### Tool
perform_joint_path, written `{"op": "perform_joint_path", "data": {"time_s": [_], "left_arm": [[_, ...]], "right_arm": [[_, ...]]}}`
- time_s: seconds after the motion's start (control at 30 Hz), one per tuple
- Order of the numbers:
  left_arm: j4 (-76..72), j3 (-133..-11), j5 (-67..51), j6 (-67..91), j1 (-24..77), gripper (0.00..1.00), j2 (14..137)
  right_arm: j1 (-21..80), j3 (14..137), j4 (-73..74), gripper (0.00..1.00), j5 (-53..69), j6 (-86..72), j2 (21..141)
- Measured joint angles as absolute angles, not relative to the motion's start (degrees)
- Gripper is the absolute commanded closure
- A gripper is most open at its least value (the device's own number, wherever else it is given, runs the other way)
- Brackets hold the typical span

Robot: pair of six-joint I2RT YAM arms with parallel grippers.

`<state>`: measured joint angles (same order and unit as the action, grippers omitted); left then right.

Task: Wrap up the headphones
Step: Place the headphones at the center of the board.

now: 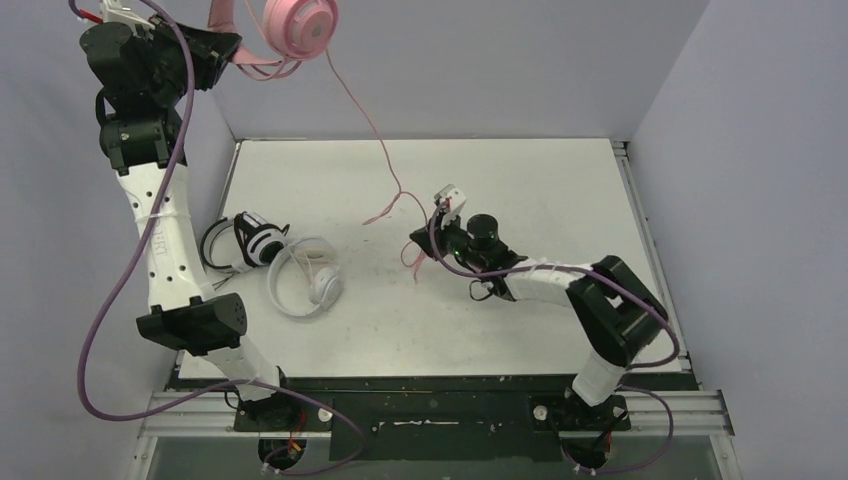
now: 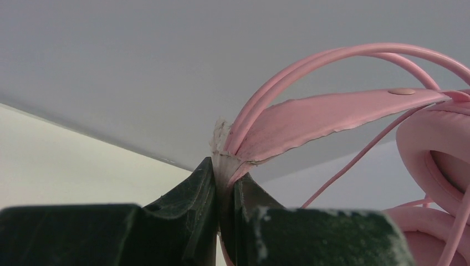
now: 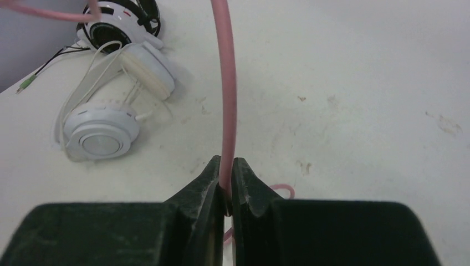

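Note:
High at the back left, my left gripper (image 1: 232,52) is shut on the headband of the pink headphones (image 1: 300,25), and they hang in the air. In the left wrist view the jaws (image 2: 224,166) pinch the frayed end of the pink band (image 2: 332,113). The pink cable (image 1: 375,140) trails down to the table, where my right gripper (image 1: 418,245) is shut on it; in the right wrist view the cable (image 3: 227,83) runs straight up from between the fingertips (image 3: 226,166). The black-and-white headphones (image 1: 255,240) and the white headphones (image 1: 310,280) lie side by side at the table's left.
Grey walls (image 1: 480,70) close the table at the back and on both sides. The black-and-white pair (image 3: 119,22) and the white pair (image 3: 111,122) lie left of my right gripper. A black rail (image 1: 450,410) with both arm bases runs along the near edge.

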<state>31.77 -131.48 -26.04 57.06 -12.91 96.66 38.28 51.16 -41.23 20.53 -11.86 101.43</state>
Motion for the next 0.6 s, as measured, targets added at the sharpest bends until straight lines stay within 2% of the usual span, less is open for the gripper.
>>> {"op": "perform_joint_path", "data": {"time_s": [0.13, 0.23, 0.4, 0.6], "left_arm": [[31.59, -131.90, -21.61, 57.36, -13.34, 1.00, 99.39], [31.70, -129.86, -17.34, 57.17, -13.32, 1.00, 99.88], [31.92, -124.79, -9.28, 55.42, -12.60, 1.00, 99.81], [32.64, -118.89, -0.71, 53.30, -9.93, 1.00, 99.81]], "right_arm": [[39.62, 41.65, -38.09, 1.00, 19.40, -13.80, 91.13], [45.01, 35.33, -31.88, 1.00, 16.82, -14.26, 82.52], [56.51, 29.87, -21.21, 1.00, 13.23, -14.90, 69.56], [57.36, 28.62, -6.15, 1.00, 5.85, -17.30, 52.75]]}}
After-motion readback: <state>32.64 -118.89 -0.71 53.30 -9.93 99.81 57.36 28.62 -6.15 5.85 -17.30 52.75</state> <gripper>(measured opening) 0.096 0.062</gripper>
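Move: Below the raised left hand, the board's centre lies about 55 cm down, 35 cm to its right and 5 cm back; the white headphones are some 8 cm right and 10 cm back, the black-and-white headphones about 10 cm left and nearly level. From the right hand, already pinching the pink cable over the middle, the board's near edge is about 30 cm back, and the pink headphones hang roughly 15 cm farther out and 27 cm left, 40 cm higher. Pulling the pinched pink cable back towards the robot and the board's near edge, the right hand travels quickly some 20 cm, then drifts right and slightly up, fingers still shut. Meanwhile the left hand keeps its grip on the pink headband and lowers it about 12 cm, also going forward and left around 6 cm each, turning some 20 degrees counter-clockwise and tipping down about 15. ##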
